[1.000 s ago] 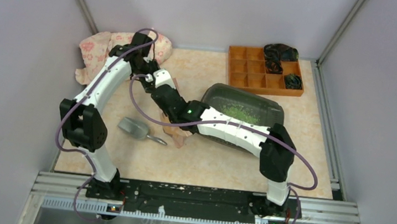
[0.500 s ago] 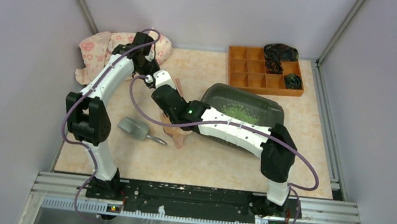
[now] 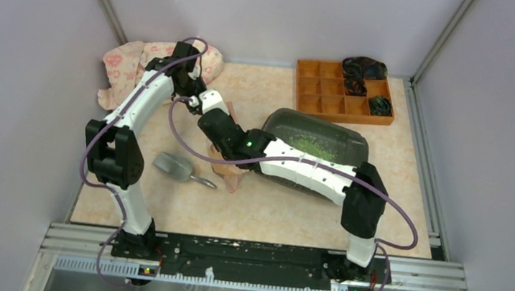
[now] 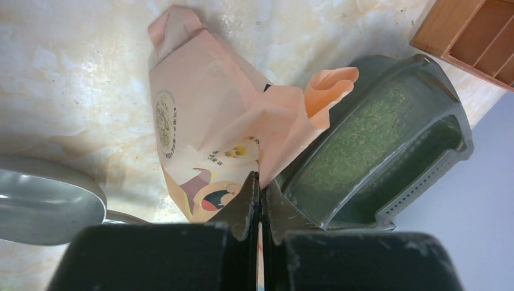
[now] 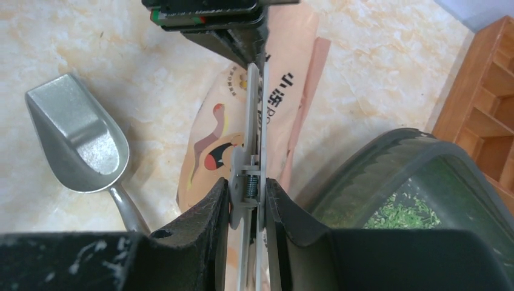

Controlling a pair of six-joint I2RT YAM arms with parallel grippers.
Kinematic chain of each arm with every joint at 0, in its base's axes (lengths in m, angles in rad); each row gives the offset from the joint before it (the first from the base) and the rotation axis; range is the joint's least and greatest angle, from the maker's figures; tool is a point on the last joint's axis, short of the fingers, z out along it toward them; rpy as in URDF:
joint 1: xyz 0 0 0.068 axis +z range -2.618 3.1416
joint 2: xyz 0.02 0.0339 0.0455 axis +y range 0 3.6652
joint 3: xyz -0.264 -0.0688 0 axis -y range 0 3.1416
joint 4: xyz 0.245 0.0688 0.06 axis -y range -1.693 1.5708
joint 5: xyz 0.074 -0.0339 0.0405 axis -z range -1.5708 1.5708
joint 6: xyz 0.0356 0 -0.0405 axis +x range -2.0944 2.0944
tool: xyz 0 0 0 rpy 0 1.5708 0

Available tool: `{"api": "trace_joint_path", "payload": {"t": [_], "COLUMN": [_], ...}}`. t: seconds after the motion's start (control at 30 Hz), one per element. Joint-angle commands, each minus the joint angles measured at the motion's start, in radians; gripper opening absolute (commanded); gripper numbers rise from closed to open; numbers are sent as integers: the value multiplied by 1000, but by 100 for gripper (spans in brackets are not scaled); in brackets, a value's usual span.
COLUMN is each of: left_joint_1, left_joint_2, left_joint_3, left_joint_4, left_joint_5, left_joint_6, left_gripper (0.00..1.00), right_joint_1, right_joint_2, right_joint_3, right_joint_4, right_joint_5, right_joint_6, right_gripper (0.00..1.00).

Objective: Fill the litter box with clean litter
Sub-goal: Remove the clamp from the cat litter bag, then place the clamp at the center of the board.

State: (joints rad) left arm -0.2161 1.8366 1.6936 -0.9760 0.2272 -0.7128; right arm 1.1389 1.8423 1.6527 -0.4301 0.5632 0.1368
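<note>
The litter box [image 3: 342, 136] is a dark grey tray right of centre, also seen in the left wrist view [image 4: 424, 176], with green clean litter [image 3: 310, 147] spread inside [image 5: 405, 215]. A peach-orange printed paper bag [image 4: 206, 109] lies against its left side. My left gripper [image 4: 260, 180] is shut on the bag's thin edge. My right gripper [image 5: 248, 185] is shut on a pair of grey spring-loaded scissors [image 5: 253, 121] that runs along the bag. The left gripper [image 5: 209, 15] sits at the scissors' far end. In the top view both grippers meet left of the box, the left [image 3: 190, 84] just above the right [image 3: 213, 115].
A grey metal scoop [image 3: 174, 168] lies on the table left of the bag [image 5: 79, 142]. An orange compartmented organiser [image 3: 343, 89] stands at the back right. A pink patterned cloth [image 3: 129, 63] is bunched in the back left corner. Walls enclose the table on three sides.
My left gripper has closed from partly open to shut on the bag's edge, and the left arm has shifted slightly. The right arm has barely moved and keeps its hold on the scissors.
</note>
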Motion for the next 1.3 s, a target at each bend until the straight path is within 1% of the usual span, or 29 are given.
{"api": "trace_joint_path", "payload": {"t": [0.0, 0.27, 0.33, 0.5, 0.6, 0.7, 0.77, 0.9, 1.03, 1.1, 1.27], "left_joint_1": [9, 11, 11, 11, 11, 11, 10, 11, 11, 11, 12], "left_joint_2": [-2, -31, -45, -98, -144, -194, -219, -242, -246, -245, -230], "left_joint_3": [29, 41, 44, 37, 8, -38, -61, -100, -125, -131, -130], "left_joint_4": [-17, -33, -42, -77, -83, -72, -69, -68, -57, -52, -46], "left_joint_5": [-79, -90, -94, -133, -144, -133, -149, -161, -152, -155, -156], "left_joint_6": [28, 27, 24, 30, 30, 30, 31, 37, 44, 48, 59], "left_gripper": [0, 0, 0, 0, 0, 0, 0, 0, 0, 0, 0], "right_joint_1": [13, -1, -42, -189, -276, -356, -385, -430, -441, -443, -443], "right_joint_2": [-156, -249, -262, -274, -193, -106, -33, 149, 312, 372, 460], "right_joint_3": [108, 69, 56, 35, 93, 133, 181, 333, 489, 537, 581], "right_joint_4": [-23, -69, -68, -21, -25, 20, 38, 37, -5, -21, -28], "right_joint_5": [31, 65, 28, -139, -256, -352, -381, -449, -451, -451, -465], "right_joint_6": [-7, 18, 33, 67, 71, 92, 96, 113, 122, 129, 151], "right_gripper": [0, 0, 0, 0, 0, 0, 0, 0, 0, 0, 0]}}
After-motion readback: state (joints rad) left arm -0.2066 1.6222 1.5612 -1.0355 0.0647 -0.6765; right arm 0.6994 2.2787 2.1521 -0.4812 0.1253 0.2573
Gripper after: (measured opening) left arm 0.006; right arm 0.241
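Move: The clear patch of table the clamp is taken towards lies about 20 cm ahead of the right hand, 2 cm to its right and 20 cm below. The litter bag's body stands almost under that hand, 13 cm down; the scoop lies 12 cm left and 4 cm back, the litter box 25 cm right and 6 cm ahead. From the left hand, which pinches the bag top, the clamp sits about 9 cm back, 8 cm right and 3 cm higher. The clamp, still gripped by the right hand, is drawn straight up off the bag mouth by about 12 cm with some drift to the right. It is then carried some 20 cm forward over the table while sinking below its starting height, swinging partly back left as the fingers tip further down. The left hand keeps its pinch on the bag top and draws it roughly 4 cm back and 4 cm left, ending slightly higher. ##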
